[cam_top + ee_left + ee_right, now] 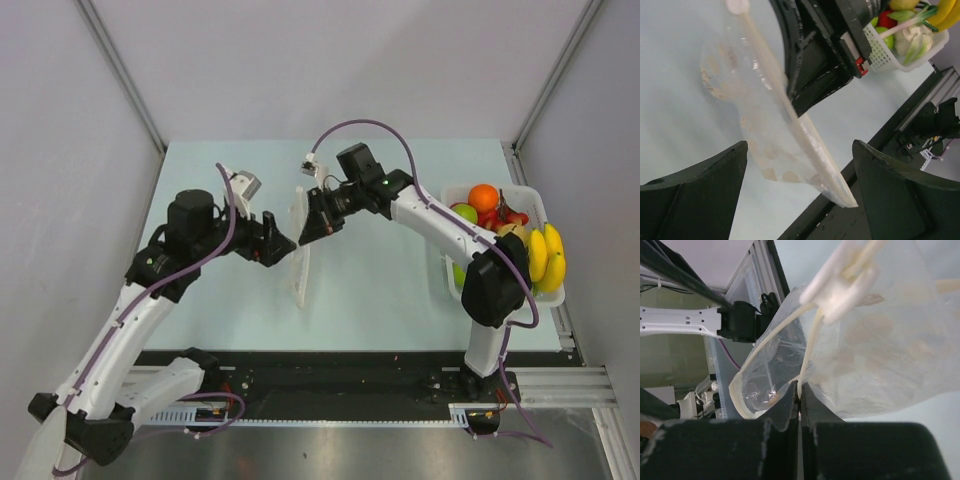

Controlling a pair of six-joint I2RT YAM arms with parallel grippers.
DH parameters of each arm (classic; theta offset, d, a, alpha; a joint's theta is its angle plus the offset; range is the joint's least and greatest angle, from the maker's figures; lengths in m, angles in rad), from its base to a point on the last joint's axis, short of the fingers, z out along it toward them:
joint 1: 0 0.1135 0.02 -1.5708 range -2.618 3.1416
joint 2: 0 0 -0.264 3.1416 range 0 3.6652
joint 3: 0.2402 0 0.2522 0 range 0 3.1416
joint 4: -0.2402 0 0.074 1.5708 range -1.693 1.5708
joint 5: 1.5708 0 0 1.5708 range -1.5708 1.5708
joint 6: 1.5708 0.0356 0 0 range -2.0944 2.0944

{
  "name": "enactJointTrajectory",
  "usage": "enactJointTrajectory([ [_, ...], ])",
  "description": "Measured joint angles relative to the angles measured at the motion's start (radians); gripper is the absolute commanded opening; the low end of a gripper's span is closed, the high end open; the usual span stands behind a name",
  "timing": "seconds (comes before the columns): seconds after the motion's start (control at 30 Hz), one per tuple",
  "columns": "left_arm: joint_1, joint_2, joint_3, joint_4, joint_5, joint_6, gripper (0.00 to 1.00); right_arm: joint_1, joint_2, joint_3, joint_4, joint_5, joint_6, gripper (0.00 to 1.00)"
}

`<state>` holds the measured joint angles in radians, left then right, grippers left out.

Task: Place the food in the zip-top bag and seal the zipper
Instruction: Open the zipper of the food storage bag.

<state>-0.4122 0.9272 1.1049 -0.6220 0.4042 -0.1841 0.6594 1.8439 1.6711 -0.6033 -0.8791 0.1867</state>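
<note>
The clear dotted zip-top bag (300, 255) hangs on edge above the middle of the table. My right gripper (306, 232) is shut on its whitish mouth strip, the zipper (807, 352), just below the white slider (840, 282). The mouth gapes a little to the left of the jaws (760, 375). My left gripper (284, 246) is open, its fingers either side of the bag's lower corner (805, 155) without touching it. The food lies in the basket: an orange (483, 197), a green apple (464, 213), bananas (547, 258), red pieces (503, 216). No food shows in the bag.
The white slotted basket (447, 262) stands at the table's right edge, beside the right arm's elbow. It also shows in the left wrist view (880, 55). A black rail (330, 372) runs along the near table edge. Grey walls close in the left, right and back.
</note>
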Motion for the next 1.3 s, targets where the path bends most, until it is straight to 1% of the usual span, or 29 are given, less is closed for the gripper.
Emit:
enactJointTrajectory([
  [0.07, -0.043, 0.016, 0.005, 0.000, -0.016, -0.001, 0.90, 0.016, 0.005, 0.013, 0.024, 0.000, 0.037, 0.00],
  [0.13, -0.069, 0.035, 0.005, -0.002, -0.034, 0.001, 0.81, 0.027, 0.014, 0.024, 0.045, 0.000, 0.071, 0.00],
  [0.17, -0.083, 0.049, 0.005, -0.001, -0.051, 0.002, 0.74, 0.034, 0.019, 0.029, 0.055, -0.001, 0.085, 0.00],
  [0.2, -0.091, 0.063, 0.005, -0.003, -0.077, 0.006, 0.61, 0.039, 0.026, 0.032, 0.063, -0.001, 0.098, 0.00],
  [0.27, -0.098, 0.095, 0.012, -0.022, -0.146, 0.018, 0.46, 0.047, 0.034, 0.035, 0.071, -0.002, 0.113, 0.00],
  [0.3, -0.097, 0.112, 0.017, -0.033, -0.185, 0.029, 0.29, 0.050, 0.037, 0.035, 0.072, -0.001, 0.117, 0.00],
  [0.4, -0.069, 0.137, 0.021, -0.063, -0.253, 0.050, 0.06, 0.049, 0.043, 0.035, 0.069, -0.001, 0.111, 0.00],
  [0.47, -0.036, 0.137, 0.021, -0.084, -0.281, 0.063, 0.00, 0.039, 0.045, 0.034, 0.061, -0.002, 0.101, 0.00],
  [0.6, 0.013, 0.131, 0.022, -0.101, -0.306, 0.082, 0.00, -0.004, 0.045, 0.009, 0.042, -0.004, 0.055, 0.00],
  [0.73, 0.031, 0.126, 0.021, -0.103, -0.289, 0.086, 0.00, -0.059, 0.058, -0.020, -0.005, 0.002, -0.027, 0.00],
  [0.8, 0.039, 0.128, 0.021, -0.103, -0.246, 0.080, 0.00, -0.079, 0.079, -0.021, -0.029, 0.008, -0.067, 0.00],
  [0.9, 0.047, 0.125, 0.021, -0.100, -0.137, 0.070, 0.00, -0.103, 0.126, -0.011, -0.074, 0.002, -0.118, 0.00],
  [1.0, 0.048, 0.107, 0.025, -0.099, -0.022, 0.053, 0.00, -0.110, 0.169, 0.005, -0.107, -0.039, -0.154, 0.00],
  [1.07, 0.048, 0.099, 0.030, -0.099, 0.031, 0.037, 0.00, -0.104, 0.189, 0.020, -0.124, -0.066, -0.173, 0.00],
  [1.2, 0.049, 0.112, 0.010, -0.088, 0.080, 0.003, 0.00, -0.092, 0.232, 0.061, -0.167, -0.092, -0.223, 0.00],
  [1.27, 0.054, 0.136, -0.023, -0.061, 0.095, -0.007, 0.00, -0.095, 0.238, 0.062, -0.210, -0.086, -0.254, 0.00],
  [1.3, 0.060, 0.153, -0.041, -0.043, 0.099, -0.012, 0.00, -0.101, 0.239, 0.060, -0.233, -0.077, -0.272, 0.03],
])
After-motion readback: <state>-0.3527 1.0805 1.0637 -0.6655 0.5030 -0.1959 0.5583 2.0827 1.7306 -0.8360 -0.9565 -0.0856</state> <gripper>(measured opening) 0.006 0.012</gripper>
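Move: The zip-top bag hangs from the shut right fingers. The stretch of its rim nearest the open left hand lies about 4 cm to that hand's right, 1 cm ahead and 3 cm lower. The right fingertips are roughly 5 cm right of the left hand, level fore and aft, some 4 cm below it. The white slider is about 10 cm ahead and 4 cm to the right. From the right hand that rim stretch lies 1 cm ahead, 1 cm left and 1 cm higher. The bag's rim gets pinched by the left fingers, which dip slightly right onto it and shut while the hand swings forward, left and about 5 cm down, then returns back and right and sinks again. Still gripping its side, the right hand first eases left, then goes right and forward while sinking about 10 cm. ##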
